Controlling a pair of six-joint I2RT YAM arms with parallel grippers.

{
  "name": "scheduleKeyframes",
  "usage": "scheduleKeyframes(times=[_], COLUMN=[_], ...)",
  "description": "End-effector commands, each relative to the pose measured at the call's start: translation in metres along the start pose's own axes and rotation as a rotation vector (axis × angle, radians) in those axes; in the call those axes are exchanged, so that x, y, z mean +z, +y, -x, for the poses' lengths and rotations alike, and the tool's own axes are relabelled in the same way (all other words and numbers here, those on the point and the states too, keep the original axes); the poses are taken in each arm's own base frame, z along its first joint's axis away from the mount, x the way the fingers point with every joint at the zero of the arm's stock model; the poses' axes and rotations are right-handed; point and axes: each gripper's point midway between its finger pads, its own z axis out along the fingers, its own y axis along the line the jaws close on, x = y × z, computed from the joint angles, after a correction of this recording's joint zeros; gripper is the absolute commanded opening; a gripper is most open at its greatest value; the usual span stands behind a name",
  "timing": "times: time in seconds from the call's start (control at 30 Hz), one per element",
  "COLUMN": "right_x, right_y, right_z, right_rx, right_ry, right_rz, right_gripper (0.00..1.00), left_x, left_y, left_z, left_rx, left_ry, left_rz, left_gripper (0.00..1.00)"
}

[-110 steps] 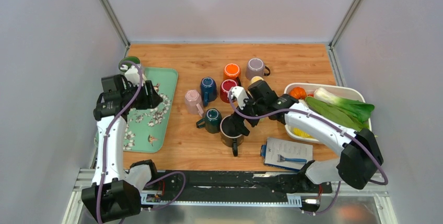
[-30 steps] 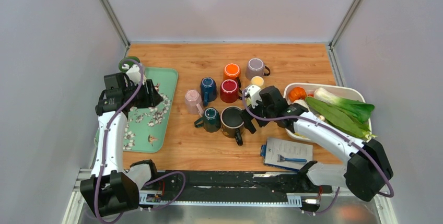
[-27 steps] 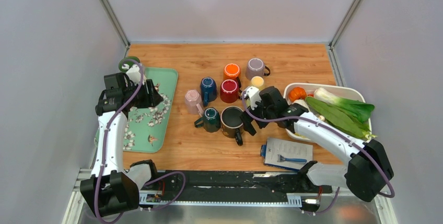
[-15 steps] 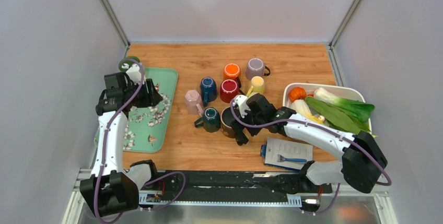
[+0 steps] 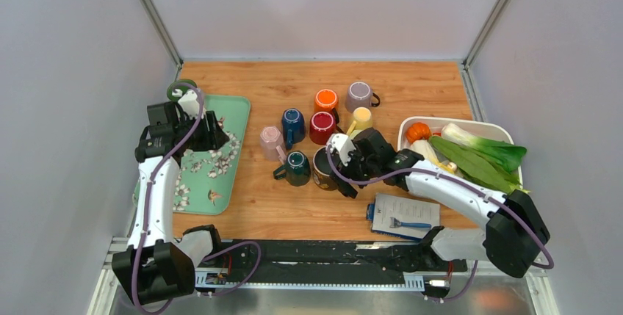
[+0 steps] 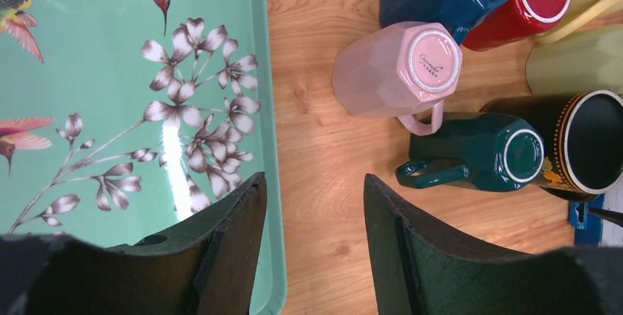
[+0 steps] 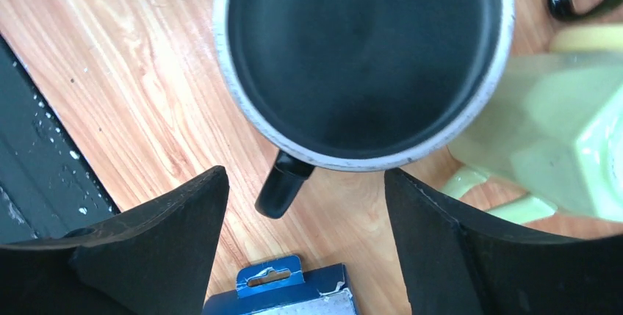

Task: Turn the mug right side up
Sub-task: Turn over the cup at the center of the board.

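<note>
A black mug (image 7: 364, 58) stands mouth up on the wooden table, its handle (image 7: 283, 186) pointing toward the near edge. My right gripper (image 7: 305, 180) hovers open just above it, and the handle shows between the fingers without touching either pad. From above, the right gripper (image 5: 344, 180) hides part of the black mug (image 5: 319, 172). A teal mug (image 6: 485, 161) and a pink mug (image 6: 397, 69) stand base up to its left. My left gripper (image 6: 312, 183) is open and empty over the edge of the green tray (image 6: 110, 109).
Blue (image 5: 292, 124), red (image 5: 321, 125), orange (image 5: 325, 100), grey (image 5: 359, 95) and pale yellow (image 5: 361, 119) mugs crowd behind the black one. A blue package (image 7: 286, 293) lies close in front of the handle. A white bin of vegetables (image 5: 470, 150) sits at the right.
My right gripper has moved left from beside the black mug to over it and its handle, uncovering the yellow mug. The left arm has stayed still.
</note>
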Motion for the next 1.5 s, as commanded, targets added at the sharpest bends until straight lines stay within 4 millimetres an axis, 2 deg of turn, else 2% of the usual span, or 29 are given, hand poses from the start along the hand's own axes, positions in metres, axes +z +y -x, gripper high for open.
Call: scheduleKeyframes(times=[0.0, 0.13, 0.27, 0.37, 0.57, 0.7, 0.9, 1.0, 1.07, 1.27, 1.37, 1.47], right_x=[0.003, 0.013, 0.026, 0.033, 0.035, 0.024, 0.01, -0.001, -0.016, -0.068, -0.083, -0.095], right_y=[0.014, 0.009, -0.011, -0.003, 0.0, 0.0, 0.002, 0.0, -0.005, 0.017, 0.015, 0.02], right_z=[0.009, 0.007, 0.005, 0.004, -0.009, -0.013, -0.01, 0.001, 0.017, 0.059, 0.075, 0.086], right_rx=[-0.168, -0.093, 0.071, 0.108, 0.1, 0.074, 0.018, -0.009, 0.002, 0.083, 0.12, 0.149], right_ry=[-0.076, -0.088, -0.084, -0.081, -0.065, -0.076, -0.079, -0.083, -0.104, -0.202, -0.245, -0.294], right_rz=[0.105, 0.069, -0.062, -0.019, -0.009, -0.027, -0.013, -0.008, -0.011, 0.23, 0.249, 0.351], right_gripper=[0.81, 0.78, 0.78, 0.77, 0.52, 0.37, 0.02, 0.0, 0.0, 0.0, 0.0, 0.0], left_x=[-0.006, -0.01, -0.018, -0.023, -0.03, -0.031, -0.026, -0.026, -0.025, -0.032, -0.04, -0.047], left_y=[-0.01, -0.012, -0.014, -0.015, -0.018, -0.019, -0.03, -0.047, -0.059, -0.094, -0.106, -0.124], left_z=[0.02, 0.03, 0.041, 0.046, 0.051, 0.052, 0.059, 0.067, 0.07, 0.07, 0.072, 0.08], left_rx=[0.068, 0.086, 0.136, 0.171, 0.205, 0.22, 0.267, 0.347, 0.413, 0.669, 0.806, 0.944], left_ry=[-0.052, -0.065, -0.083, -0.097, -0.121, -0.133, -0.144, -0.156, -0.165, -0.244, -0.32, -0.409], left_rz=[-0.035, -0.03, -0.021, -0.015, -0.018, -0.021, -0.063, -0.115, -0.154, -0.249, -0.243, -0.262], left_gripper=[0.59, 0.59, 0.59, 0.59, 0.58, 0.58, 0.58, 0.58, 0.58, 0.61, 0.62, 0.62])
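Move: The black mug stands open side up, its middle about 5 cm ahead of the right hand, 5 cm to its left and 5 cm lower; its handle sits almost between the open fingers, 1 cm back and 4 cm down. The dark green mug is some 7 cm left of the black mug and level with it, the light green mug 8 cm beyond and 9 cm right of it. From the left hand the black mug lies roughly 26 cm right, 3 cm back and 15 cm below. Down about 4 cm to the black mug's handle goes the right hand, its wide-open fingers closing to pinch it; it then eases back and right a centimetre or two before lifting some 9 cm, tilting slightly. The empty left hand rises about 9 cm, then also swings 8 cm right towards the mugs, turning some 30 degrees clockwise and tipping its fingers up. ##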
